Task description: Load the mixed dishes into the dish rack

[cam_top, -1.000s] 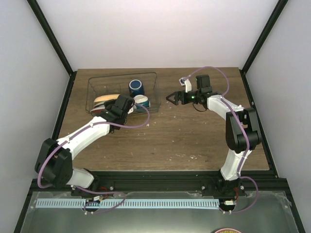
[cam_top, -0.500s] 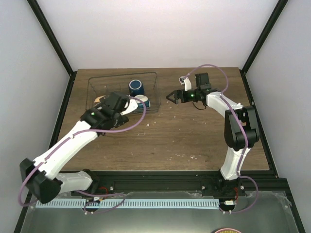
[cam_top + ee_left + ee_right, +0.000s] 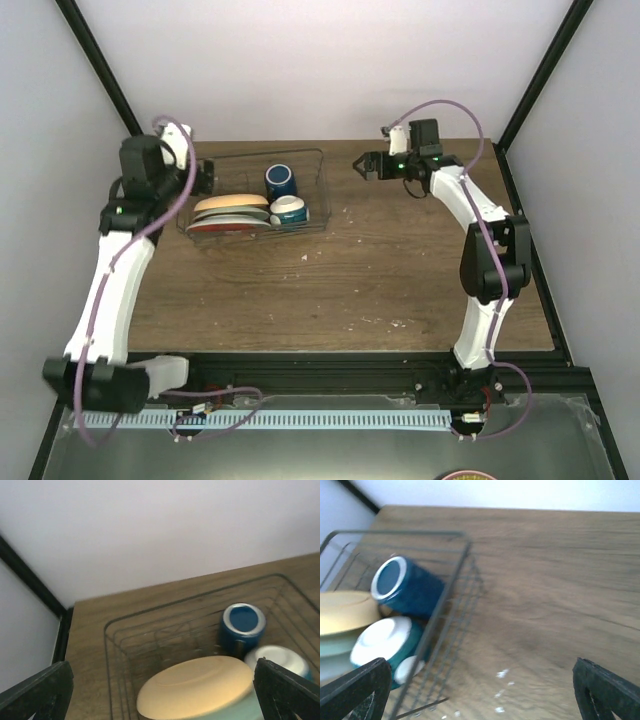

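Note:
The wire dish rack stands at the back left of the table. In it lie the orange-yellow plate on top of the mint-green plate with red edge, the dark blue mug and the white-and-teal bowl. My left gripper is open and empty, raised at the rack's left end; its view shows the rack, plate, mug and bowl. My right gripper is open and empty, right of the rack; its view shows the rack rim, mug and bowl.
Black frame posts stand at the back corners and white walls close the back and sides. Small white crumbs lie on the wood in front of the rack. Bare wood table stretches in front and to the right.
My left arm has lifted off the rack's front and swung back to its left end, uncovering the stacked plates. My right gripper has moved away toward the back edge.

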Available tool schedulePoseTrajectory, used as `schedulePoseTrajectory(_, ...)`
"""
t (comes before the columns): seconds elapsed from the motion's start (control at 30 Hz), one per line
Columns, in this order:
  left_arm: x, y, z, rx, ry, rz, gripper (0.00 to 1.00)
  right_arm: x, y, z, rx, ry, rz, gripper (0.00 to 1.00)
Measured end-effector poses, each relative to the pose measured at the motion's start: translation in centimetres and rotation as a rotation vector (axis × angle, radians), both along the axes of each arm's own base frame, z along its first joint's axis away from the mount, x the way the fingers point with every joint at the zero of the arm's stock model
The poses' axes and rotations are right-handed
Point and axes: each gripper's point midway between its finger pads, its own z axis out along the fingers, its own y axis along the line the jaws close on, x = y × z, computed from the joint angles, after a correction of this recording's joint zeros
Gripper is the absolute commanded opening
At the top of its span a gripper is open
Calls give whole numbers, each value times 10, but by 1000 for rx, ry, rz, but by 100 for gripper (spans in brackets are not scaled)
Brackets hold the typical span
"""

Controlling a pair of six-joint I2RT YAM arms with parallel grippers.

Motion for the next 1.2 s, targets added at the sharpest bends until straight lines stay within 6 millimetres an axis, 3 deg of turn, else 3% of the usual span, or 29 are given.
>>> schedulePoseTrajectory(0.1,44,48,-35,-174,100,124,99,19,-36,4,-16,-5,-129,100)
schedulePoseTrajectory(0.23,75,115,-103,-407,242,313,100,42,-118,-1,-51,15,-369,100)
schedulePoseTrajectory(0.33,79,136,-130,-476,292,409,100,48,-175,-9,-93,27,-524,100)
schedulePoseTrajectory(0.43,81,140,-134,-483,298,456,100,41,-210,-27,-124,71,-621,100)
schedulePoseTrajectory(0.57,86,156,-133,-453,285,535,100,22,-222,-59,-140,159,-664,100)
schedulePoseTrajectory(0.67,85,167,-140,-433,293,596,100,16,-222,-69,-144,188,-668,100)
schedulePoseTrajectory(1.03,71,174,-151,-405,302,653,100,16,-221,-68,-136,190,-669,100)
schedulePoseTrajectory(1.2,66,174,-140,-396,271,649,100,16,-221,-68,-134,191,-666,100)
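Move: From the left hand, high up, the loaded dish rack's middle lies about 12 cm ahead, 6 cm right and some 30 cm below; its stacked plates are about 6 cm ahead and 1 cm right, the blue mug 16 cm ahead and 15 cm right, and the bowl 8 cm ahead and 18 cm right. From the right hand, the rack's middle is some 36 cm left, about 1 cm back and 14 cm lower. With both grippers empty and kept wide open, the left hand swings sideways and down towards the table's left edge, about 17 cm left and 14 cm down with some 6 cm of forward, quickly at first and then easing off, while it turns about 35 degrees counter-clockwise and tips further down. The right hand sweeps about 22 cm to its right, away from the rack over bare table, turning clockwise some 40 degrees, then sinks about 7 cm and stays there, touching nothing. ##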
